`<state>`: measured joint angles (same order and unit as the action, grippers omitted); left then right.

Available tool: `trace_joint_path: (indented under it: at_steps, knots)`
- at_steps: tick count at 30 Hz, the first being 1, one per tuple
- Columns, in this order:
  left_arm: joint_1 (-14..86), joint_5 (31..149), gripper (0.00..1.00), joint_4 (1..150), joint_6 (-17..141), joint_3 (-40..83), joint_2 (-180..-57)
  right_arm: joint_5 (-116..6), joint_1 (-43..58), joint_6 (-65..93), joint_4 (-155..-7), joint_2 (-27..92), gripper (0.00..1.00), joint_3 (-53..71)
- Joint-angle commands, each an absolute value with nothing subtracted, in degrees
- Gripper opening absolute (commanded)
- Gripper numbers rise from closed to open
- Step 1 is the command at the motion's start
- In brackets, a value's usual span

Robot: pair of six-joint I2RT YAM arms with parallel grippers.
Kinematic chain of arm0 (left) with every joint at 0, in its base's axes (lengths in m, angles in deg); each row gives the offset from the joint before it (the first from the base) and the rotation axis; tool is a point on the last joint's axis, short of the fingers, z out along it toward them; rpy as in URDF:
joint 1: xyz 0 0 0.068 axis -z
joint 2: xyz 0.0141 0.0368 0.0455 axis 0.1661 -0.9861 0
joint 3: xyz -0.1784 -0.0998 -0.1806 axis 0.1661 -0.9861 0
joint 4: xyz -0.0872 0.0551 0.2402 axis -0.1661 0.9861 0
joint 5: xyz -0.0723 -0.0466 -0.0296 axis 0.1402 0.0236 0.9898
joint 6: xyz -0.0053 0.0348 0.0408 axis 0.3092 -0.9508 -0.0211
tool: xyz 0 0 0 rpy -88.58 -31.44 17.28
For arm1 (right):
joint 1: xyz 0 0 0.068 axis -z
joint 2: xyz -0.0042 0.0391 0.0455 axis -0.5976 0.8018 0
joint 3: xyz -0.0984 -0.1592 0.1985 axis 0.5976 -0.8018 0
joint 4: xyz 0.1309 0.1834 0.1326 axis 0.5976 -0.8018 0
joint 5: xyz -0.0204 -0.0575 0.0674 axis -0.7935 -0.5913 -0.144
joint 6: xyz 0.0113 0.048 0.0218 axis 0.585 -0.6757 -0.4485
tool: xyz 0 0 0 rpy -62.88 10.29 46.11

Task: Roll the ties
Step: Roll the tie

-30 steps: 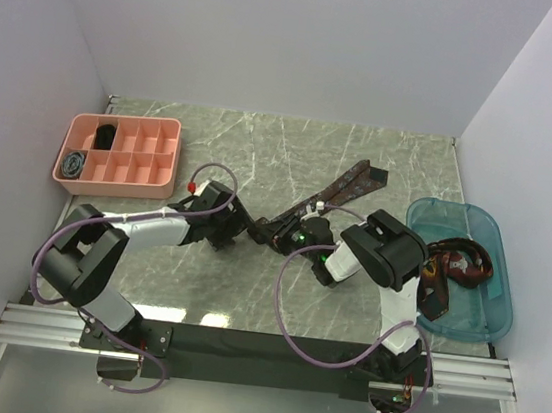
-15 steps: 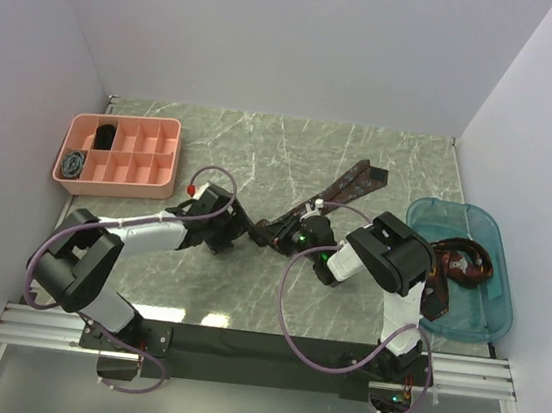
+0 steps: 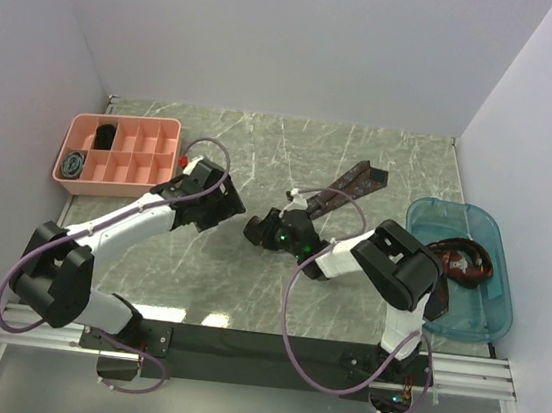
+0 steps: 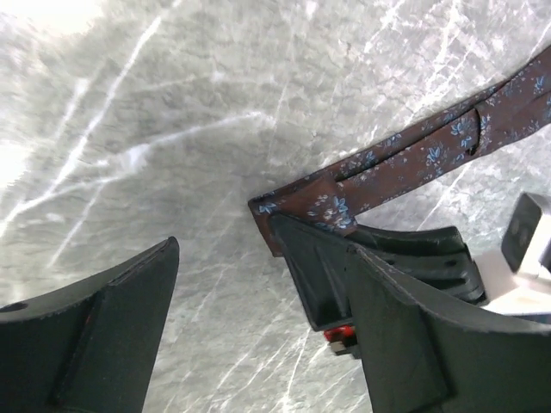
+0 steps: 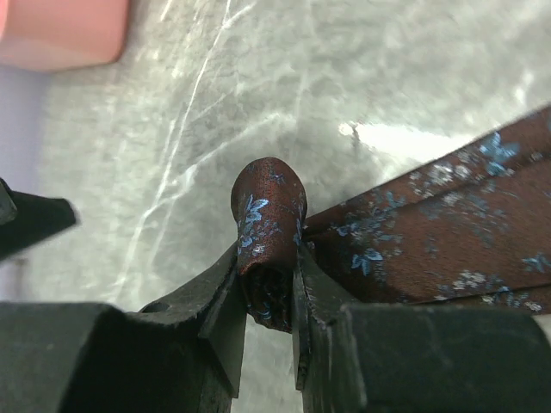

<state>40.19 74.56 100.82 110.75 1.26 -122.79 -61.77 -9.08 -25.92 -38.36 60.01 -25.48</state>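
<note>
A dark maroon tie [image 3: 344, 187] with blue flowers lies as a strip across the middle of the table. Its near end is wound into a small roll [image 5: 269, 225]. My right gripper [image 5: 269, 297] is shut on that roll, one finger on each side; from above it sits at the strip's lower left end [image 3: 265, 233]. My left gripper [image 4: 263, 335] stands open just left of the tie [image 4: 405, 159], holding nothing, and from above it hangs a short way left of the roll [image 3: 224, 203]. More ties [image 3: 459, 261] lie tangled in the blue bin [image 3: 491, 298].
A pink divided tray [image 3: 162, 132] stands at the far left, with a black coil [image 3: 105, 134] and a grey-blue coil [image 3: 76, 163] in two compartments. Its corner [image 5: 60, 30] shows in the right wrist view. The blue bin sits by the right wall.
My left gripper has drawn back up and left, away from the tie's end. My right gripper has turned in place with the rolled end in its jaws.
</note>
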Motion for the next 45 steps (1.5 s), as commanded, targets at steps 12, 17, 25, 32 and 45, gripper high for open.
trace_joint_path:
  at_steps: [12,17,25,32,45]
  knots:
    - [30.1,82.5,0.79,99.0,113.5,-13.2,-110.8,-105.5,-29.8,1.7,-72.7,71.7,0.00,-8.4]
    - [27.3,85.7,0.81,95.5,117.8,-19.6,-105.7,-110.4,-32.5,9.2,-72.0,73.8,0.06,-7.0]
    - [23.0,89.5,0.82,92.5,117.5,-22.8,-104.6,-110.9,-34.5,19.4,-64.5,72.4,0.26,-10.9]
    - [23.0,92.2,0.83,88.7,117.4,-25.1,-106.9,-106.6,-35.0,20.0,-64.4,68.6,0.48,-12.7]
    - [23.0,92.0,0.83,88.6,116.2,-26.2,-106.3,-101.3,-37.7,17.4,-68.1,59.2,0.75,-13.5]
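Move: The right fingers already pinch the rolled end of the tie, right at the hand point; the bare spot for setting it down is about 3 cm back and 3 cm to the left, just below. The tie's flat part runs off forward-right, its middle some 8 cm ahead and 13 cm to the right. From the open left hand, the rolled end lies about 7 cm right, 2 cm back and 8 cm below. Leftward about 5 cm at nearly constant height, the right hand carries the pinched rolled end while twisting some 65 degrees about its own fingers, left side dropping. It then eases back to the right and towards the base, opens wide to let go of the roll, and draws back another 3 cm. The open left hand clears off left, back and down, away from the roll. ##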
